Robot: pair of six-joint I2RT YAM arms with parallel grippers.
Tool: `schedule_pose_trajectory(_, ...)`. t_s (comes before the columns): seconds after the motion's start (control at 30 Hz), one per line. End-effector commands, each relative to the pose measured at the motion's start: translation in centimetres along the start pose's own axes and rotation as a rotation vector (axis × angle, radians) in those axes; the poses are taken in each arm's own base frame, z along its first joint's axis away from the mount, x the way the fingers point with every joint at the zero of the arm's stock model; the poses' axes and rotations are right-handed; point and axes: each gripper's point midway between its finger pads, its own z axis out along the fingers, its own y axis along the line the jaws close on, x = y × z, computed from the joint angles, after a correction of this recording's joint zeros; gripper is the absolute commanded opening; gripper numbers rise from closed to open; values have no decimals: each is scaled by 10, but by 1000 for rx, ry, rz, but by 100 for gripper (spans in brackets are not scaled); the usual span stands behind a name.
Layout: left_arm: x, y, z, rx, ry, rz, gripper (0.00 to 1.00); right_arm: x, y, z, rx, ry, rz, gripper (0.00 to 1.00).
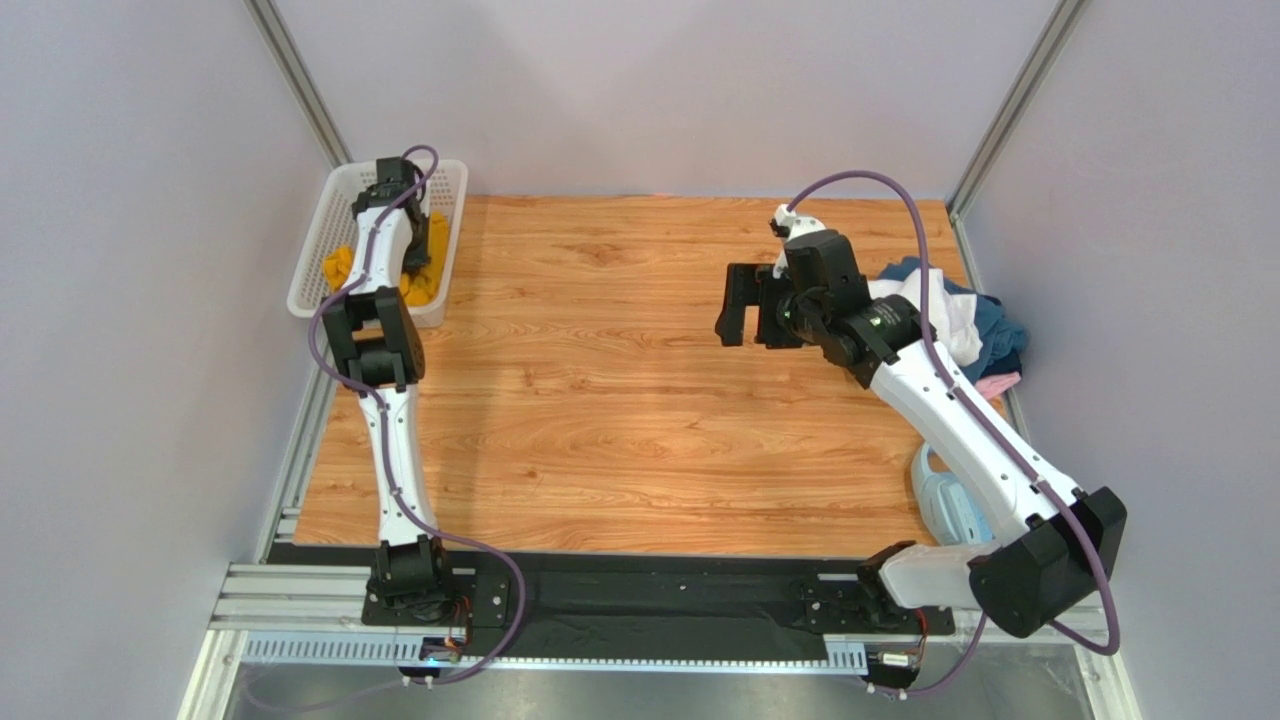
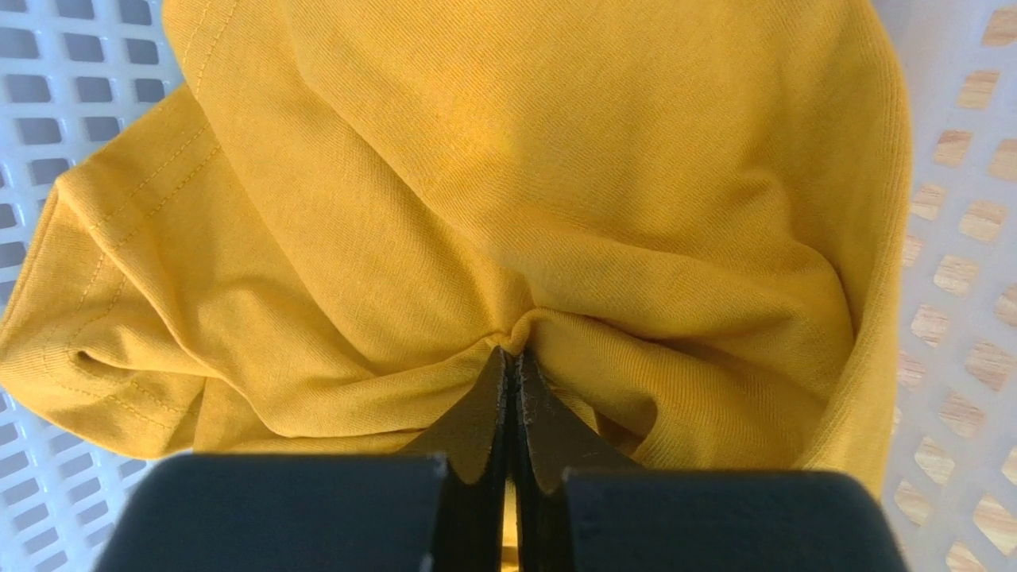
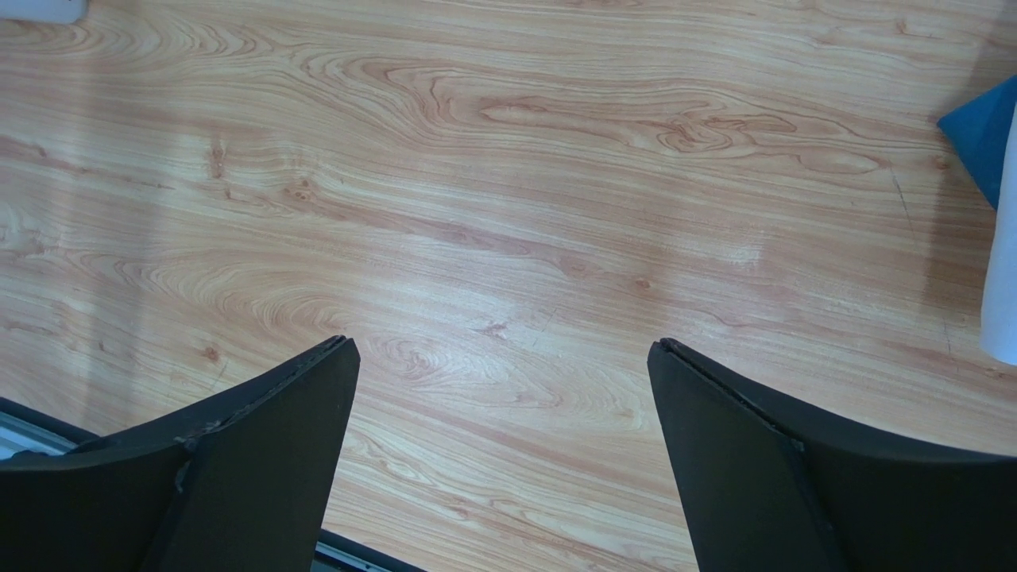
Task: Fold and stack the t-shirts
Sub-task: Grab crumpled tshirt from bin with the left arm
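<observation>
A mustard-yellow t-shirt (image 2: 513, 179) lies crumpled in the white mesh basket (image 1: 316, 267) at the table's far left. My left gripper (image 2: 513, 354) reaches down into the basket and is shut on a pinched fold of the yellow cloth. From above, the left gripper (image 1: 388, 192) is seen over the yellow t-shirt (image 1: 433, 255). A heap of white, dark blue and pink t-shirts (image 1: 969, 323) sits at the far right edge. My right gripper (image 1: 751, 308) hovers open above bare wood left of that heap, with nothing between its fingers (image 3: 275, 429).
A light-blue clothes iron lies near the right front edge under the right arm. A blue cloth corner (image 3: 985, 137) shows at the right wrist view's right edge. The wooden tabletop (image 1: 601, 390) spreads between the arms. Grey walls and metal rails bound it.
</observation>
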Motion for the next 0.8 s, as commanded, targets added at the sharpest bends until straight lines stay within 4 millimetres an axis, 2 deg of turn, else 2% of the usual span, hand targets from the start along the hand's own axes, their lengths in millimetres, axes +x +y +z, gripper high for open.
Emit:
schedule_pose_trajectory(0.0,-13,3,-41,43,-32,-36,0,-4,8,-14,-55,-32,20,100)
schedule_pose_trajectory(0.03,-18,-8,-52,87,-52,-33,0,-3,9,-14,-60,-30,22,100)
schedule_pose_trajectory(0.07,-25,-11,-66,102,-75,-36,0,-2,9,-14,-65,-31,22,100)
schedule_pose_trajectory(0.1,-40,-12,-95,119,-131,-33,0,-2,11,-13,-76,-35,23,100)
schedule_pose_trajectory(0.13,-50,-33,-115,171,-170,-5,0,0,11,-12,-78,-29,27,100)
schedule_pose_trajectory(0.17,-57,-42,-135,188,-198,17,0,2,11,-10,-79,-23,32,100)
schedule_pose_trajectory(0.2,-71,-45,-171,195,-267,32,0,2,14,-9,-95,-23,32,100)
schedule_pose_trajectory(0.23,-80,-50,-194,194,-311,54,0,6,14,-7,-99,-13,36,100)
schedule_pose_trajectory(0.27,-85,-74,-221,223,-350,94,0,6,15,-7,-105,-13,42,99)
schedule_pose_trajectory(0.33,-106,-74,-294,251,-497,72,0,9,17,-6,-122,-12,45,99)
schedule_pose_trajectory(0.4,-121,-59,-384,285,-683,0,0,17,14,-6,-118,1,42,99)
schedule_pose_trajectory(0.43,-124,-51,-411,289,-746,-22,0,17,14,-9,-122,-7,40,99)
schedule_pose_trajectory(0.47,-125,-46,-430,297,-787,-41,0,21,12,-9,-117,-2,37,99)
schedule_pose_trajectory(0.5,-120,-35,-465,299,-851,-56,0,22,11,-10,-116,-5,34,99)
schedule_pose_trajectory(0.57,-113,-31,-496,329,-913,-49,0,22,11,-15,-122,-15,28,99)
schedule_pose_trajectory(0.6,-102,-25,-529,349,-975,-47,0,23,10,-15,-121,-17,27,99)
schedule_pose_trajectory(0.63,-96,-31,-540,386,-991,-28,0,23,10,-16,-120,-19,27,99)
schedule_pose_trajectory(0.67,-84,-28,-569,407,-1046,-20,0,22,10,-18,-122,-27,27,99)
schedule_pose_trajectory(0.73,-70,-41,-597,474,-1096,45,0,23,9,-19,-122,-33,26,99)
schedule_pose_trajectory(0.77,-58,-40,-621,491,-1143,57,0,22,10,-20,-124,-41,26,99)
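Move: The left fingers are already shut on the crumpled yellow t-shirt low in the bin; the shirt's bulk lies around and just under them, its middle about 2 cm to the left and 1 cm back. The bin's middle is some 4 cm to the left and level with the hand. The table middle lies about 32 cm right and 20 cm back. From the right hand the shirt is roughly 55 cm left, 25 cm ahead and 20 cm lower. Up and to the right, slowly at first and then fast, the left hand hauls the pinched t-shirt out of the bin; then it keeps climbing while swinging back towards its base, ending about 50 cm higher. The wrist tips its fingers up by some 55 degrees and turns somewhat clockwise, grip kept shut. The right hand, open and empty, eases back about 3 cm. ##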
